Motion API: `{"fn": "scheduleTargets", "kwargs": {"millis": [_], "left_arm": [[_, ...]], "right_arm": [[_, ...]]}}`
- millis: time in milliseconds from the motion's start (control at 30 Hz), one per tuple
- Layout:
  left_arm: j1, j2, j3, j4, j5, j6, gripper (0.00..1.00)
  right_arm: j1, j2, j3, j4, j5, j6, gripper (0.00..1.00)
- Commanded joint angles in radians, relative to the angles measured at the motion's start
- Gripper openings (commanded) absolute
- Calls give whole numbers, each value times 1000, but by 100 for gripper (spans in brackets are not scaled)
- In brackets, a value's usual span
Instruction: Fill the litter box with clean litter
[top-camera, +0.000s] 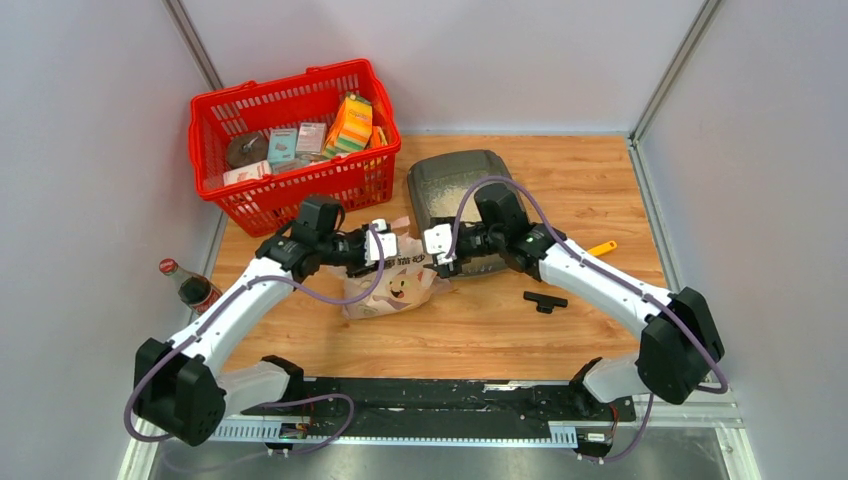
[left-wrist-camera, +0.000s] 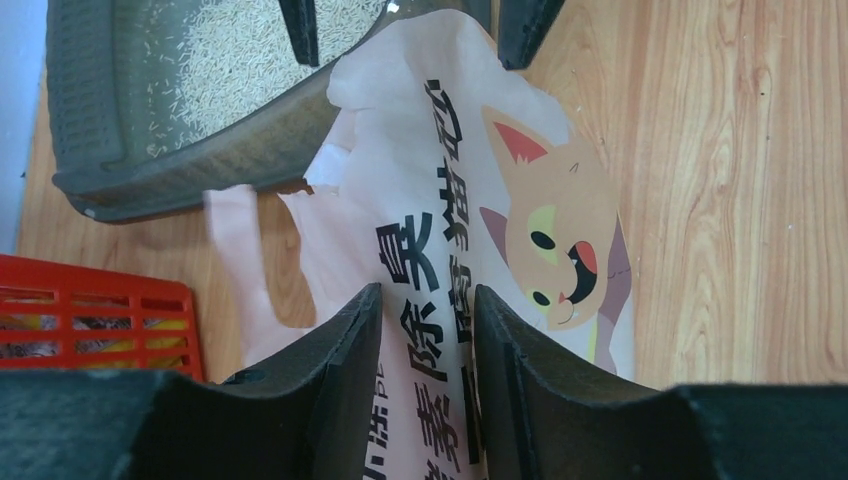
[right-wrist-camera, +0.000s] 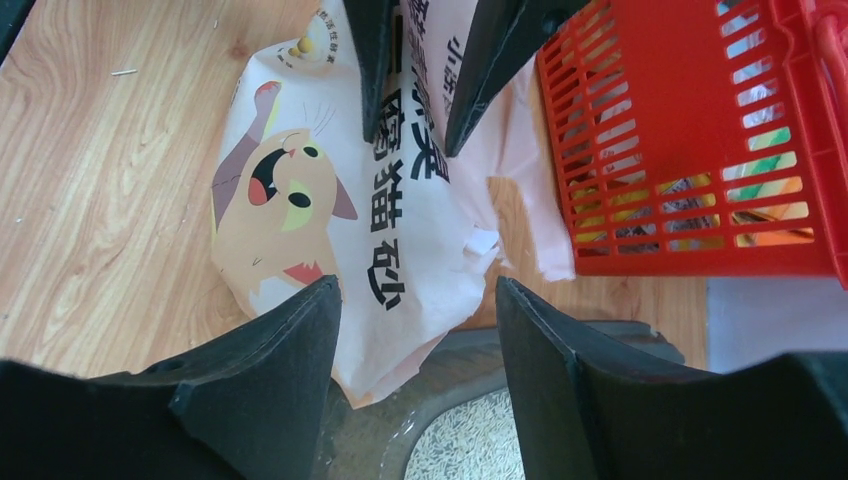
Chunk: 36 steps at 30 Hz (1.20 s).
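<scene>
The dark grey litter box (top-camera: 425, 180) sits at mid-table and holds a layer of pale litter (top-camera: 445, 200). A beige paper bag with a cartoon cat (top-camera: 395, 290) lies in front of it, its torn mouth resting at the box's near rim (right-wrist-camera: 600, 335). My left gripper (left-wrist-camera: 428, 295) is closing on the bag (left-wrist-camera: 420, 150), which fills the gap between its fingers. My right gripper (right-wrist-camera: 415, 282) is open and empty, hovering over the bag's mouth (right-wrist-camera: 400, 240) and the litter (right-wrist-camera: 470, 450). Litter (left-wrist-camera: 240, 60) shows inside the box wall (left-wrist-camera: 180, 180).
A red mesh basket (top-camera: 290, 190) with groceries stands at the back left, close to the bag (right-wrist-camera: 680, 150). A yellow scoop (top-camera: 602, 247) and a black T-shaped piece (top-camera: 544, 300) lie to the right. A cola bottle (top-camera: 190, 285) stands at the left edge.
</scene>
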Motion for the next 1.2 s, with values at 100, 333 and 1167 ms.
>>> {"fn": "scheduleTargets", "kwargs": {"millis": [100, 333, 1167], "left_arm": [[-9, 55, 91, -64, 48, 16, 27], [-7, 75, 108, -98, 43, -82, 13], [111, 46, 99, -139, 178, -293, 0]], "right_arm": [[24, 64, -4, 191, -76, -24, 63], [41, 142, 2, 249, -102, -8, 61], [-45, 297, 218, 69, -52, 278, 0]]}}
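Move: The bag's top edge runs from hand to hand: a stretch of it lies practically between the left hand's open fingers, about 1 cm below, while the right hand's gripping spot is some 5 cm to its left, 1 cm forward and 4 cm below. From the left hand, the red basket is roughly 25 cm ahead, 17 cm left and 7 cm lower. From the right hand, the litter box is about 17 cm ahead, 9 cm right and 17 cm below. The left hand stays almost in place over its end of the bag's top edge, shuts its fingers on the pink film and, once shut, keeps its pinch, drifting about 1 cm left as the wrist rolls some 20 degrees. Meanwhile the open right hand travels about 5 cm left and nearly 4 cm down towards the left hand onto the same edge, then slows and closes its fingers, pinching the edge close beside the left fingertips. ##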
